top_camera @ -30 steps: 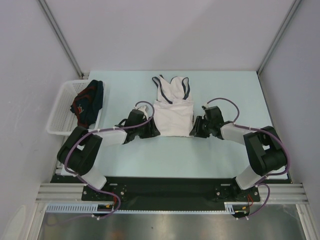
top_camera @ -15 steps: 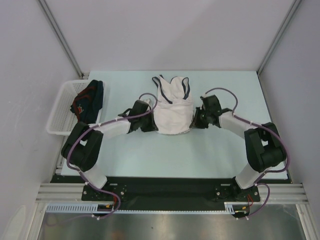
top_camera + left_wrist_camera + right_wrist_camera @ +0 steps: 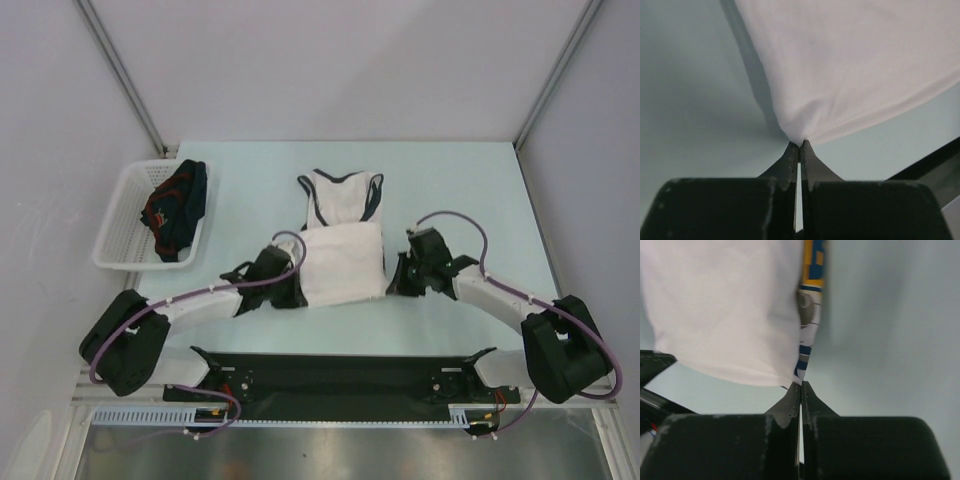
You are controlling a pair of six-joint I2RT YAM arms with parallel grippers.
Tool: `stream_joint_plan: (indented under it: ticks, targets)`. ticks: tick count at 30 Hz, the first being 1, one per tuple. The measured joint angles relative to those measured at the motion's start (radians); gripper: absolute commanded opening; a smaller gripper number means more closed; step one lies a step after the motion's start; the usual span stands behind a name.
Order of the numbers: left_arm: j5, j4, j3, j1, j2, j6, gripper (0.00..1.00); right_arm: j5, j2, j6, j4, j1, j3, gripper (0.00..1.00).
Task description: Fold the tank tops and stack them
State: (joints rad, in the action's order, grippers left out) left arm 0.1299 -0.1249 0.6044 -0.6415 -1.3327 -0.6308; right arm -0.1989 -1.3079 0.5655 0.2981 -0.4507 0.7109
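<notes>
The white tank top (image 3: 342, 262) lies mid-table, its dark-trimmed straps (image 3: 340, 192) flat at the far end and its lower part lifted and stretched between both grippers. My left gripper (image 3: 298, 291) is shut on the cloth's left corner; in the left wrist view the fingertips (image 3: 800, 145) pinch the white fabric (image 3: 855, 65). My right gripper (image 3: 391, 280) is shut on the right corner, where the tips (image 3: 801, 385) hold the white cloth (image 3: 725, 305) beside its yellow-blue print (image 3: 814, 262). The navy tank top (image 3: 176, 205) lies crumpled in the basket.
A white plastic basket (image 3: 122, 215) stands at the table's left edge. Purple cables loop over both arms. Grey walls close in the table on three sides, and the black base rail (image 3: 340, 375) runs along the near edge.
Both grippers closed on the white tank top's corners. They went toward the far side, bunching the cloth, then drew back toward the near edge, stretching it.
</notes>
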Motion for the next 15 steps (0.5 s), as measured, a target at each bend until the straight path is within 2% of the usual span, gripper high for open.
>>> stream_joint_plan:
  ticks: [4,10,15]
  targets:
    - [-0.001,-0.005,-0.139,-0.103,0.088,-0.056,0.0,0.021,0.077,0.07,0.086,-0.09,-0.151,0.0]
    - [-0.05,-0.012,-0.21,-0.185,0.26,-0.126,0.0,0.142,0.296,0.186,0.139,-0.259,-0.165,0.0]
    - [-0.097,-0.074,-0.225,-0.289,0.348,-0.185,0.0,0.242,0.359,0.287,0.217,-0.407,-0.167,0.0]
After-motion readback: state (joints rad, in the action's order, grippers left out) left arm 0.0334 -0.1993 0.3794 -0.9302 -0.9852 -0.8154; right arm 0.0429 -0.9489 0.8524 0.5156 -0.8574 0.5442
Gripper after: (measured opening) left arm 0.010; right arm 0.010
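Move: The left hand holds the white tank top's near-left corner and the right hand its near-right corner; its middle is some 21 cm ahead and 14 cm to the right of the left hand, 18 cm ahead and 15 cm to the left of the right. The table's near edge lies about 17 cm straight back from the left hand and 20 cm straight back from the right. The dark tank top is roughly 32 cm ahead and 42 cm left of the left hand. Both closed hands drag the white tank top's corners back 10–11 cm towards the near edge, dipping briefly first. ##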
